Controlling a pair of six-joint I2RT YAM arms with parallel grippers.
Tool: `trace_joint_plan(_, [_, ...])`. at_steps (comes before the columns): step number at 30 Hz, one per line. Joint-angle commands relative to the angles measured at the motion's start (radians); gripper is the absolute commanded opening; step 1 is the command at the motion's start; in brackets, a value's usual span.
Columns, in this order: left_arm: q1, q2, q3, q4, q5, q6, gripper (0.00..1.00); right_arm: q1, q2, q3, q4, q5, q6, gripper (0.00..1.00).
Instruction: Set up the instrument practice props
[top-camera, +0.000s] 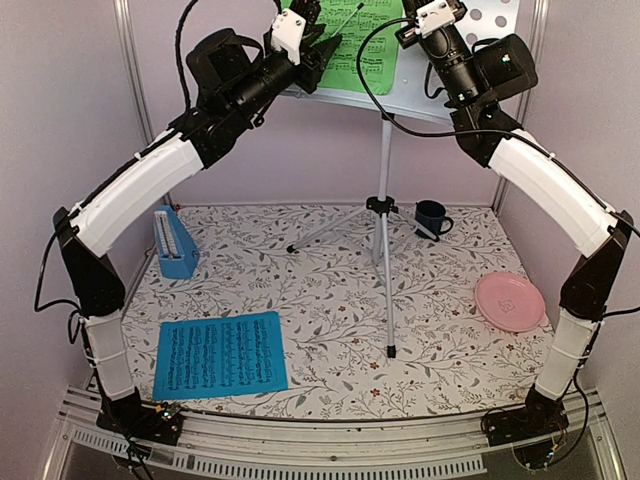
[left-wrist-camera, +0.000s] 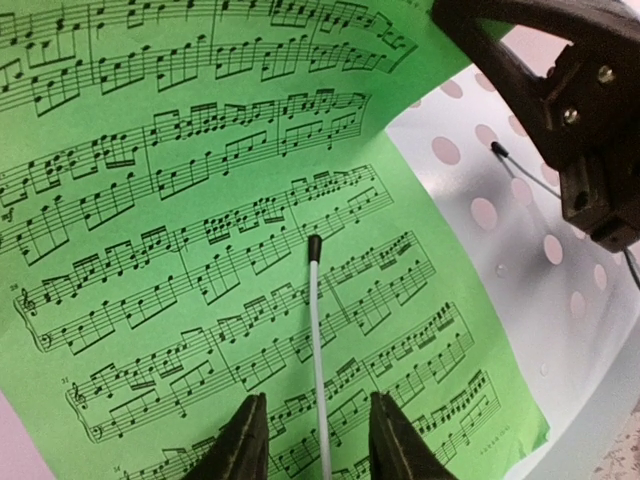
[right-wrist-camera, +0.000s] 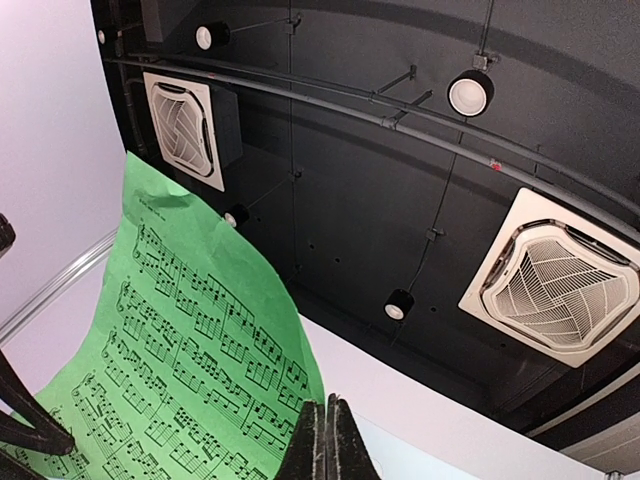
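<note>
The silver tripod music stand (top-camera: 384, 170) stands at the back, its perforated desk (top-camera: 440, 95) at the top. The green sheet (top-camera: 365, 60) lies bowed against the desk. My left gripper (top-camera: 328, 48) is open; in the left wrist view (left-wrist-camera: 316, 398) its jaws stand either side of a white retainer wire (left-wrist-camera: 318, 330) lying over the green sheet (left-wrist-camera: 200, 200). My right gripper (top-camera: 403, 33) is shut, seemingly pinching the green sheet's (right-wrist-camera: 170, 380) upper right edge (right-wrist-camera: 330, 400). The blue sheet (top-camera: 220, 355) lies flat at front left. The blue metronome (top-camera: 175, 243) stands at left.
A dark blue mug (top-camera: 432, 217) stands behind the tripod's right leg. A pink plate (top-camera: 509, 301) lies at the right. The tripod legs spread over the table's middle. A metal frame post (top-camera: 130, 60) rises at back left.
</note>
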Motion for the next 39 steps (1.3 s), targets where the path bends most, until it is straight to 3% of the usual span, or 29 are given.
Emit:
trace_joint_plan(1, [-0.009, 0.018, 0.026, -0.005, -0.006, 0.030, 0.31, -0.006, 0.013, 0.025, 0.025, 0.026, 0.015, 0.00])
trace_joint_plan(10, [-0.008, 0.021, 0.028, 0.028, -0.017, 0.030, 0.12, -0.005, 0.021, 0.031, 0.027, 0.033, 0.022, 0.00])
trace_joint_plan(13, [-0.008, 0.021, 0.027, 0.026, -0.017, 0.034, 0.11, -0.005, 0.023, 0.031, 0.028, 0.036, 0.021, 0.00])
trace_joint_plan(22, [-0.009, 0.024, 0.017, 0.029, -0.020, 0.050, 0.22, -0.006, 0.020, 0.031, 0.028, 0.033, 0.026, 0.00])
trace_joint_plan(27, [-0.007, 0.025, 0.015, 0.040, -0.025, 0.056, 0.22, -0.006, 0.018, 0.032, 0.028, 0.030, 0.025, 0.00])
trace_joint_plan(39, [-0.008, 0.022, 0.007, 0.054, -0.020, 0.058, 0.00, -0.006, 0.023, 0.032, 0.034, 0.019, 0.023, 0.00])
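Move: The music stand's left page-holder rod runs between the left hand's part-open fingers, its middle about 2 cm ahead, 1 cm right and level. The green sheet lies behind the rod, centred some 5 cm ahead, 4 cm right and 3 cm up; the right page-holder rod is about 4 cm ahead and 18 cm right at similar height. From the right hand, pinching the sheet's upper edge, the left rod is roughly 5 cm ahead, 8 cm left and 10 cm down. The left page-holder rod, in front of the green sheet, is what the left fingers shut on: they narrow, ease open a little, then close almost fully to pinch it, while that hand stays in place but for a drift under 1 cm. The green sheet stays pinched at its upper edge in the right fingers, that hand shifting less than 1 cm forward before holding still. ##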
